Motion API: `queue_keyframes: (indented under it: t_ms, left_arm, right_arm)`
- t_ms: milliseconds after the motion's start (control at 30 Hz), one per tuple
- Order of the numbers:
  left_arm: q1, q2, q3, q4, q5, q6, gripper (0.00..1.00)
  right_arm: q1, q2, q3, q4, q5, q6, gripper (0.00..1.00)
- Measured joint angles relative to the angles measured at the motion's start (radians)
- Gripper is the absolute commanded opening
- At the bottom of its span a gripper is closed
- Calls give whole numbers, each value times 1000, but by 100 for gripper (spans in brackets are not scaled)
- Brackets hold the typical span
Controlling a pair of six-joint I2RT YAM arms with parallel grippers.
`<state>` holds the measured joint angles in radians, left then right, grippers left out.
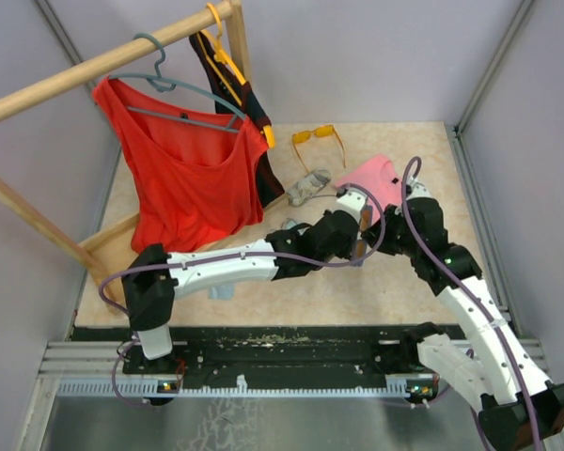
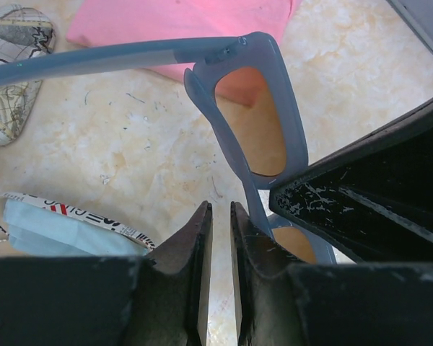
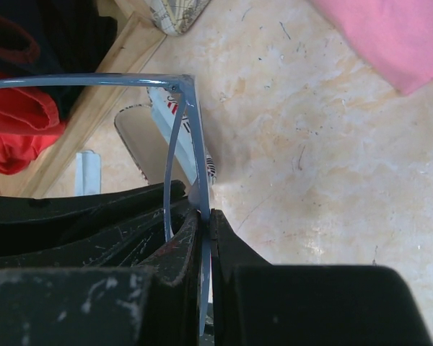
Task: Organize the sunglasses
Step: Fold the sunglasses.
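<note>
The greyish-lilac sunglasses (image 2: 292, 108) hang above the table, one arm stretched out to the left. My right gripper (image 3: 204, 215) is shut on their thin frame (image 3: 191, 137), near the middle. My left gripper (image 2: 221, 209) sits just left of the frame with a narrow gap between its fingers, and only table shows through it. From above, both grippers meet at mid-table around the glasses (image 1: 360, 246). The orange-lensed sunglasses (image 1: 317, 136) lie unfolded at the back of the table.
A pink cloth (image 1: 376, 177) lies behind the grippers. A shut patterned case (image 1: 307, 186) lies left of it. An open patterned case holding a light-blue cloth (image 2: 50, 223) is under my left arm. A wooden rack (image 1: 103, 61) with a red top (image 1: 183, 178) fills the left.
</note>
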<state>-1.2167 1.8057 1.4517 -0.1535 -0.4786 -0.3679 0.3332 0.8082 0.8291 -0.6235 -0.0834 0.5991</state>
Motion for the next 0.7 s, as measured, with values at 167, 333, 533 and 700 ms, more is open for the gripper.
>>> queue_keyframes:
  t_ms: [167, 333, 533, 700]
  left_arm:
    - [-4, -8, 1, -19, -14, 2, 22]
    - [-4, -131, -100, -40, -56, 19, 12]
    - [31, -288, -89, -24, -64, 81, 0]
    - [105, -271, 10, -28, -25, 93, 0]
  right_arm:
    - [2, -1, 1, -28, 64, -29, 0]
    - [3, 10, 3, -61, 138, -80, 0]
    - [4, 28, 2, -58, 92, -129, 0]
    - [16, 28, 2, -51, 36, -147, 0]
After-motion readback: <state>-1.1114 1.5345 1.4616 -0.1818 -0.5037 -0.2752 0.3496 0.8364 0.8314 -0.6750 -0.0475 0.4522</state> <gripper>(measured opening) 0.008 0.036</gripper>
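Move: The right hand holds the sunglasses at mid-frame; their still-open far temple lies about 6 cm ahead, 6 cm left and 2 cm above it. From the left hand, that temple is roughly 7 cm ahead, 4 cm left and 3 cm up. The near temple, already folded, is at the left fingertips, about 1 cm right and level ahead. On the table some 15 cm below, the open case is 12 cm left and 1 cm back, the pink shirt 12 cm ahead and 7 cm right. Left hand leaves the folded temple leftward, then rises about 13 cm, shutting; right keeps the sunglasses, sinking 2 cm. ##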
